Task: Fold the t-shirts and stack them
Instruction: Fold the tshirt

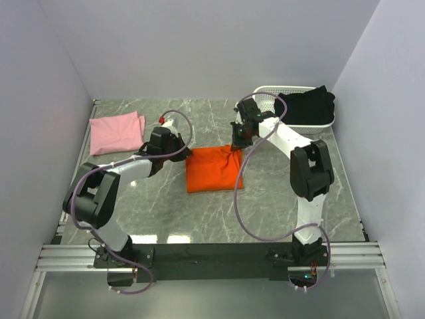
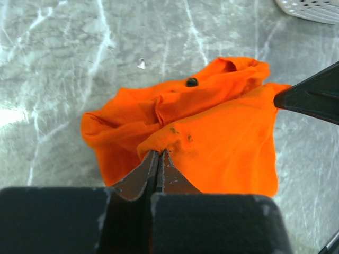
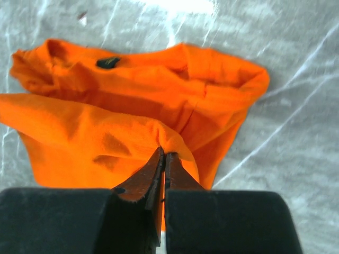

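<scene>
The bright orange t-shirt (image 1: 212,169) lies half folded in the middle of the table, its far edge hanging from both grippers. My left gripper (image 1: 184,154) is shut on the shirt's left top corner (image 2: 159,145). My right gripper (image 1: 234,147) is shut on the right top corner (image 3: 168,143). In the left wrist view the orange cloth (image 2: 212,121) bunches beyond my closed fingertips. The pale pink t-shirt (image 1: 117,131) lies folded at the back left. The black t-shirt (image 1: 307,105) drapes over the basket at the back right.
A white slotted basket (image 1: 265,95) stands at the back right against the wall; its corner shows in the left wrist view (image 2: 312,8). Grey walls close in three sides. The marble tabletop (image 1: 166,206) lies in front of the orange shirt.
</scene>
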`<state>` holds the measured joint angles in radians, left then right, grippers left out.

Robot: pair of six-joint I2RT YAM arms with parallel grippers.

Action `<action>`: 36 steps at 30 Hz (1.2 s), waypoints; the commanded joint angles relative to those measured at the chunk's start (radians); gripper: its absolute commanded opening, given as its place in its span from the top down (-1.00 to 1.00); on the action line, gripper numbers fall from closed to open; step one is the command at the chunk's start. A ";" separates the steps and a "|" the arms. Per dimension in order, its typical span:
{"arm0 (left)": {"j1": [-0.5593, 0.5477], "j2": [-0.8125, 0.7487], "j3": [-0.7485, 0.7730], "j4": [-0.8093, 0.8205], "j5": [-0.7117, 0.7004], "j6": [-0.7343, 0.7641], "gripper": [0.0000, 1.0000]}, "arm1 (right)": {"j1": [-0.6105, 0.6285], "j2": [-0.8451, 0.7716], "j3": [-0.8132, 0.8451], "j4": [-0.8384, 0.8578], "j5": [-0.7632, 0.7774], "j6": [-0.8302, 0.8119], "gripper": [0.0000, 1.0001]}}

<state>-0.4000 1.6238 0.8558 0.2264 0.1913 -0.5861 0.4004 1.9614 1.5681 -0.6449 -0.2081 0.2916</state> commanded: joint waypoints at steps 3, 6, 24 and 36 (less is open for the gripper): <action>0.013 0.054 0.104 -0.019 -0.007 0.032 0.78 | -0.032 0.054 0.104 -0.013 -0.027 -0.026 1.00; 0.018 0.048 0.134 -0.081 -0.059 0.022 0.19 | -0.041 0.057 0.124 -0.006 -0.034 -0.025 0.41; 0.050 -0.424 -0.191 -0.107 0.044 -0.033 -0.69 | -0.009 -0.421 -0.322 0.129 0.036 0.029 -0.37; 0.075 -0.400 -0.363 0.039 0.161 -0.124 -0.72 | 0.156 -0.365 -0.462 0.240 0.084 0.096 -0.38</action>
<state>-0.3363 1.2156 0.5072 0.1558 0.3000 -0.6796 0.5308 1.5627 1.0832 -0.4747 -0.1604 0.3679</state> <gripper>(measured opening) 0.855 0.688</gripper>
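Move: Both my hands already pinch the orange t-shirt's raised edge, 2 or 3 cm above the table. The collar edge it is going to is centred roughly 8 cm right and 3 cm ahead of my left hand, about 7 cm left and 1 cm ahead of my right. From my left hand, the pink t-shirt lies some 27 cm left and 8 cm ahead; from my right, the white basket stands some 21 cm right and 15 cm ahead. I carry the pinched edge another 2 to 3 cm forward and slightly down onto the collar end, then open both grippers wide and let go. Both hands lift about 9 cm as they clear it, then sweep back towards the near fold's corners and sink low again, open, my left hand drifting outward. ##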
